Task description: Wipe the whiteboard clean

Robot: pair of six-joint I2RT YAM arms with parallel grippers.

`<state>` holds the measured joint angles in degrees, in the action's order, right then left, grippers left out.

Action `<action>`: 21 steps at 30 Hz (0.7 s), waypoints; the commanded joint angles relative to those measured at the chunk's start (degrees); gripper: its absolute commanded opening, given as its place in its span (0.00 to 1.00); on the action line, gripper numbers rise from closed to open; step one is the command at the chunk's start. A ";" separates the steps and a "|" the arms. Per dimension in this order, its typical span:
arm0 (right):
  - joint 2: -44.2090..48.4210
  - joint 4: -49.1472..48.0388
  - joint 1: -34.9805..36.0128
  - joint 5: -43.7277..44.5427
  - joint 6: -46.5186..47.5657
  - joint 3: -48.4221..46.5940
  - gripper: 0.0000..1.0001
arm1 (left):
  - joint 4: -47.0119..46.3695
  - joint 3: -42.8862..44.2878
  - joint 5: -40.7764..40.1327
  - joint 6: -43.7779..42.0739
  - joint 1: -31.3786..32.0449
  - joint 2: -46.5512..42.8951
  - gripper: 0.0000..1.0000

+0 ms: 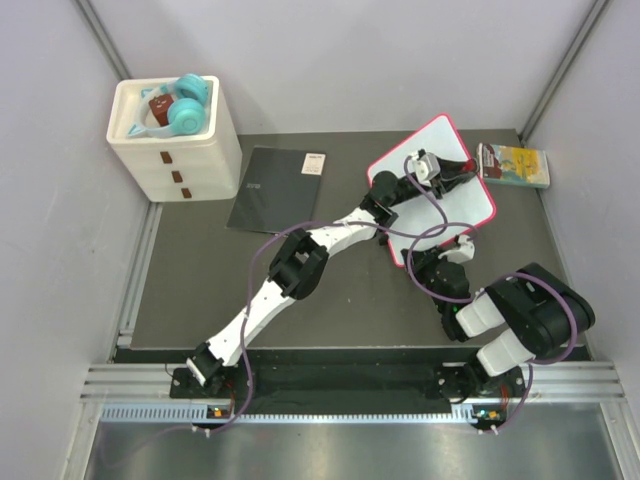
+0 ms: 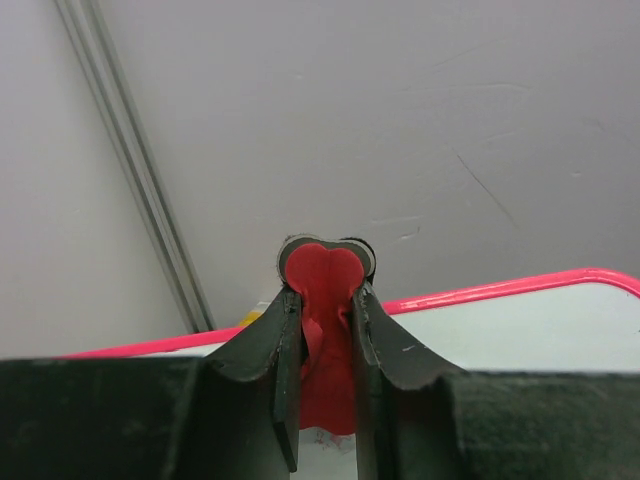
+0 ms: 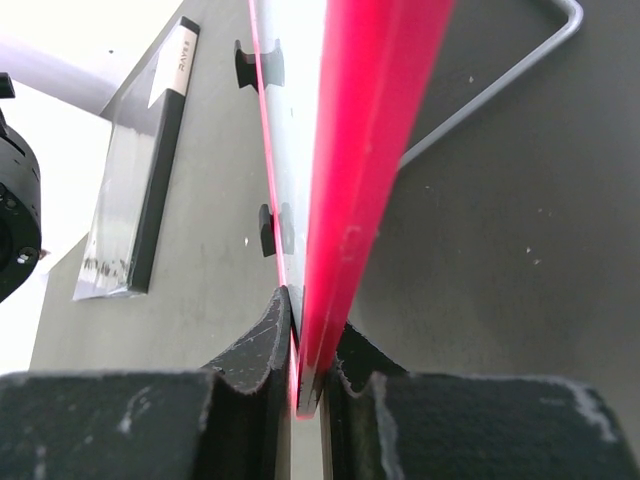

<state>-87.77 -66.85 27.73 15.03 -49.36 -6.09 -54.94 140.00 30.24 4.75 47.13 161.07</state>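
The whiteboard (image 1: 478,203), white with a pink-red frame, lies tilted on the dark mat at the right. My left gripper (image 1: 452,172) hovers over its far half, shut on a red eraser (image 2: 325,330) whose lower end meets the white surface (image 2: 530,330). Faint grey specks show just under the eraser. My right gripper (image 1: 462,243) is at the board's near edge. In the right wrist view this gripper (image 3: 308,385) is shut on the pink frame (image 3: 365,170), and the board's black feet (image 3: 268,228) show on its underside.
A flat black notebook (image 1: 278,188) lies left of the board. Further left stands a white drawer box (image 1: 190,160) with teal headphones (image 1: 188,105) on top. A small yellow-green book (image 1: 513,165) lies right of the board. Grey walls close in on both sides.
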 commanded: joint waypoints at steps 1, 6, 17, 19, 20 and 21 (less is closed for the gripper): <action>-2.76 22.02 3.39 -10.02 7.35 2.04 0.00 | 3.26 -1.48 0.26 -1.77 -0.11 1.09 0.00; -2.67 22.11 3.39 -10.19 7.35 1.96 0.00 | 5.54 -4.04 -1.22 -2.56 -1.08 0.38 0.00; -2.94 21.94 3.39 -10.28 7.53 1.69 0.00 | 8.62 -6.42 -9.58 -3.52 -7.23 1.87 0.00; -3.11 22.03 3.39 -10.28 7.53 1.69 0.00 | 8.62 -5.71 -8.98 -2.39 -7.58 2.75 0.00; -3.29 22.03 3.39 -10.28 7.53 1.61 0.00 | 8.18 -5.27 -7.93 -1.60 -7.76 2.93 0.00; -3.38 21.94 3.39 -10.37 7.61 1.52 0.00 | 6.35 -5.53 -6.61 0.06 -7.76 2.93 0.00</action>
<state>-87.77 -66.63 27.77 15.11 -50.00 -6.22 -52.69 134.72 23.42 2.90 40.23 161.40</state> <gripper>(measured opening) 0.083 0.245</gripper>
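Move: Gripping the red eraser at the whiteboard's raised right edge, the left hand has the whiteboard's middle about 7 cm to its left, level fore and aft, some 8 cm lower. The whiteboard's far corner is about 14 cm ahead, 4 cm left and 3 cm lower; the book lies roughly 10 cm ahead, 16 cm right and 18 cm below. From the right hand, clamping the near corner, the whiteboard's middle is about 12 cm ahead, 4 cm right, 8 cm up. Sweeping back from the right edge, the left hand starts slowly, then speeds up, dragging the held eraser forward and left, sinking along the sloping whiteboard face towards its far-left edge, about 12 cm in all. The wrist turns some 15 degrees counter-clockwise, fingers still shut on the eraser. The right hand keeps its pinch on the near corner and stays put. ##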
